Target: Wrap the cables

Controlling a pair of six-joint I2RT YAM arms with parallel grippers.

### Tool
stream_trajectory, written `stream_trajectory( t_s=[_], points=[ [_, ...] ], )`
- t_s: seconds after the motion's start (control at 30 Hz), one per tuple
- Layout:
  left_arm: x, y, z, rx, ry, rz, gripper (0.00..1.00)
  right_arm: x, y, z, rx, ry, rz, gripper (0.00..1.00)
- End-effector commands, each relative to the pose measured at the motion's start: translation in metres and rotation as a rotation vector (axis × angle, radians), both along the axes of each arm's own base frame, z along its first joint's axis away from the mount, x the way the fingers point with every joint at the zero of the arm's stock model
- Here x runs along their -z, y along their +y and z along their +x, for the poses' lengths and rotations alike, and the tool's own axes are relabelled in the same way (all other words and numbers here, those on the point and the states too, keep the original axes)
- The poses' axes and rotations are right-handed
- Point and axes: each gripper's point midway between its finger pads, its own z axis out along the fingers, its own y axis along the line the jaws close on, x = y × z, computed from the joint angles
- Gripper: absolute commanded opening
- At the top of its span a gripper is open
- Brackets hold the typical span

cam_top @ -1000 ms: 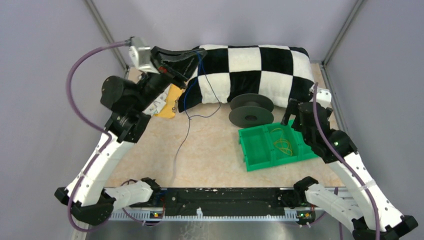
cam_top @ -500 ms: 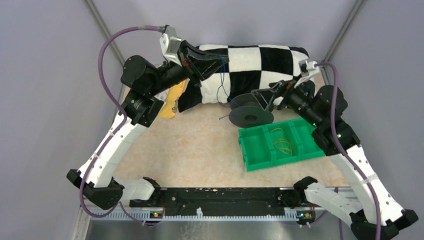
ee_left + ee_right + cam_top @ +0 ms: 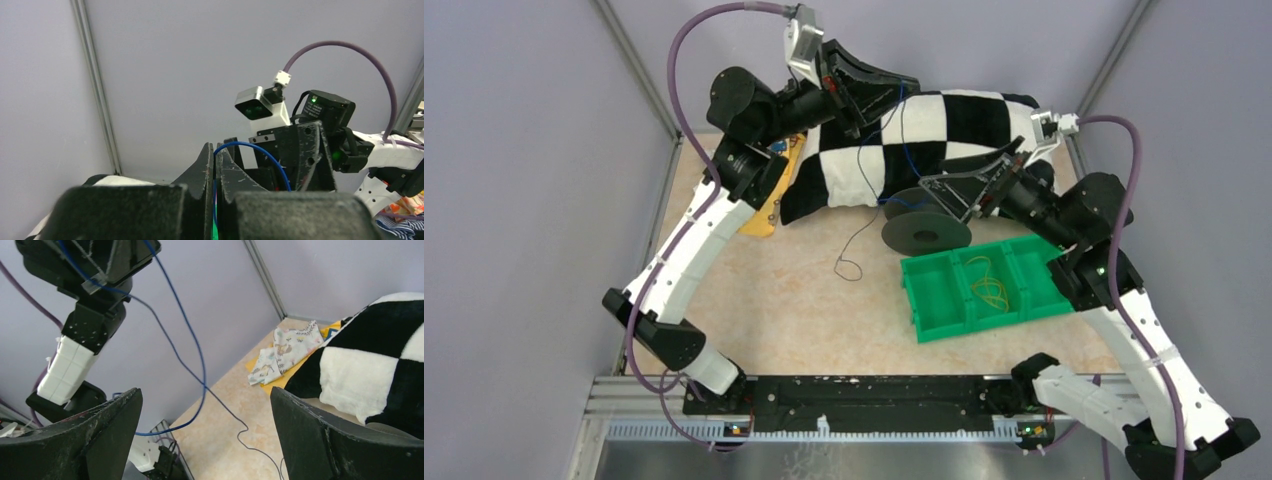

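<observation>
The cable is a thin blue-black wire (image 3: 900, 130). It hangs in a loop from my left gripper (image 3: 896, 88), and a loose tail (image 3: 852, 258) lies curled on the table left of the black two-flanged spool. My left gripper (image 3: 216, 151) is shut on the wire (image 3: 260, 150), held high over the pillow. My right gripper (image 3: 942, 195) is open high above the table. In the right wrist view the wire (image 3: 192, 340) hangs ahead of the open right gripper (image 3: 205, 394) and touches neither finger.
A black-and-white checkered pillow (image 3: 964, 130) lies along the back. A green tray (image 3: 934, 300) with yellow-orange strands (image 3: 990, 287) sits right of centre, next to the spool. A patterned cloth on a yellow pad (image 3: 767, 212) lies at the back left. Walls close in on both sides.
My left arm has swung right with the wire, pulling the loose tail across the table toward the spool. My right gripper has come up from the tray toward the wire.
</observation>
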Motion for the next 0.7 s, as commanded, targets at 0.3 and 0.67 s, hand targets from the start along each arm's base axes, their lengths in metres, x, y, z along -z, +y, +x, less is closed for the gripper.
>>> stream_trajectory(
  t_s=[0.3, 0.67],
  points=[
    [-0.084, 0.013, -0.024, 0.032, -0.128, -0.17, 0.0, 0.009, -0.058, -0.007, 0.275, -0.094, -0.236, 0.99],
    [-0.095, 0.013, -0.029, 0.064, -0.122, -0.218, 0.0, 0.107, -0.002, -0.011, -0.047, -0.028, -0.249, 0.99]
  ],
)
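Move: Aim the open right gripper at the hanging blue cable, whose nearest bend is about 4 cm ahead of it, 5 cm to its left and 2 cm lower. The grey reel stands some 13 cm ahead of the right hand, straight on and 37 cm below; the green crate's middle is 13 cm to that hand's right, 2 cm ahead, 43 cm below. From the left gripper, which already pinches the cable, that bend lies level ahead, 5 cm right, 15 cm down. Lift the left gripper about 8 cm, easing back slightly and tipping its fingers a little upward, and keep the cable pinched. With the right gripper wide open, swing a few centimetres right, then sink about 10 cm beside the hanging cable towards the reel and crate, coming partly back left as the fingertips dip some 15 degrees. ##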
